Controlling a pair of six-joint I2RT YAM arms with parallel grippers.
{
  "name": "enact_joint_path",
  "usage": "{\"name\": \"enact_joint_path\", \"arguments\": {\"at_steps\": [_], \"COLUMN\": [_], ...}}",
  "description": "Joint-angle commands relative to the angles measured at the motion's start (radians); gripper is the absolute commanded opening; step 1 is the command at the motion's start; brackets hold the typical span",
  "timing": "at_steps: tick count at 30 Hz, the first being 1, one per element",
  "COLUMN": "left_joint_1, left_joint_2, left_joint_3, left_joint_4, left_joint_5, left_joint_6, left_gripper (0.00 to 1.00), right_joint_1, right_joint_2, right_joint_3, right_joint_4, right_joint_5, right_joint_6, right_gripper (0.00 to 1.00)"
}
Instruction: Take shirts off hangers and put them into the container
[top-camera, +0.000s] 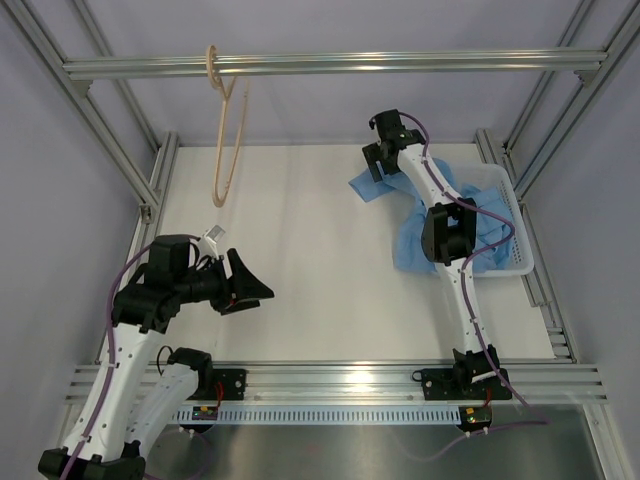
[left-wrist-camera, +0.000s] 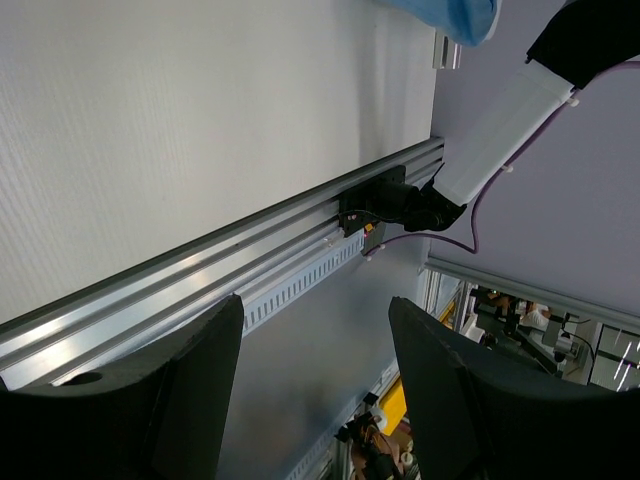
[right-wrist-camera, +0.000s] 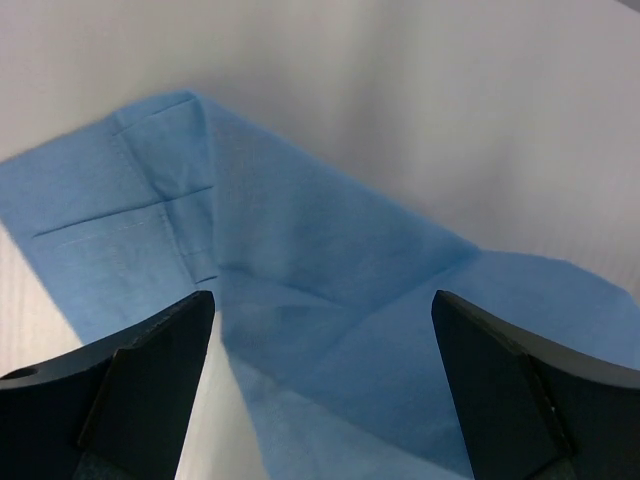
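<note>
The light blue shirt (top-camera: 417, 238) lies crumpled, partly in the white mesh container (top-camera: 519, 232) and partly spilling onto the table to its left. One sleeve end (top-camera: 366, 186) stretches out to the left. My right gripper (top-camera: 384, 160) hovers over that sleeve. In the right wrist view the right gripper (right-wrist-camera: 320, 335) is open wide, the blue cloth (right-wrist-camera: 330, 280) spread below it and nothing between its fingers (right-wrist-camera: 150, 375). The bare tan hanger (top-camera: 228, 135) hangs from the overhead rail at the back left. My left gripper (top-camera: 252, 288) stands open and empty over the table's near left.
An aluminium frame surrounds the table, with a cross rail (top-camera: 400, 64) overhead at the back. The left wrist view looks along the near edge rail (left-wrist-camera: 230, 265) toward the right arm's base (left-wrist-camera: 400, 205). White tabletop (top-camera: 310, 260) lies between the two arms.
</note>
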Motion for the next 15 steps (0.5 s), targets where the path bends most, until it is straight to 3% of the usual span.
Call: {"name": "enact_joint_path", "arguments": {"at_steps": [1,8,15], "left_joint_1": [-0.003,-0.001,-0.001], "left_joint_2": [-0.002,-0.02,-0.025], "left_joint_3": [0.046,0.044,0.033], "left_joint_4": [-0.019,-0.01,0.0], "left_joint_5": [0.051,0.052,0.051], "left_joint_6": [-0.017,-0.051,-0.063], "left_gripper": [0.64,0.65,0.65], "right_joint_1": [0.001,-0.002,-0.002], "right_joint_2": [0.024,0.063,0.067], "right_joint_3": [-0.026,-0.003,-0.018], "right_joint_4": [0.063,0.078,0.05], "right_joint_5": [0.166,0.171,0.102], "right_joint_6": [-0.097,-0.102,-0.103], "right_gripper": [0.99,0.98,0.7]}}
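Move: The shirt's sleeve lies right beneath the right hand, about 5 cm down and a centimetre to its right. From the right hand, the shirt's heap is some 17 cm to the right and 10 cm back, and the container's middle about 29 cm right and 9 cm back. From the left hand, the sleeve lies roughly 44 cm ahead, 31 cm to the right and 20 cm below. The right hand's open fingers come onto the sleeve near its cuff and drag it along to the right, about 2 cm towards the container, the hand's left side dipping some 10 degrees. The hand then sinks about 3 cm into the cloth, and near the end the fingers start to close from wide open to roughly three quarters. ##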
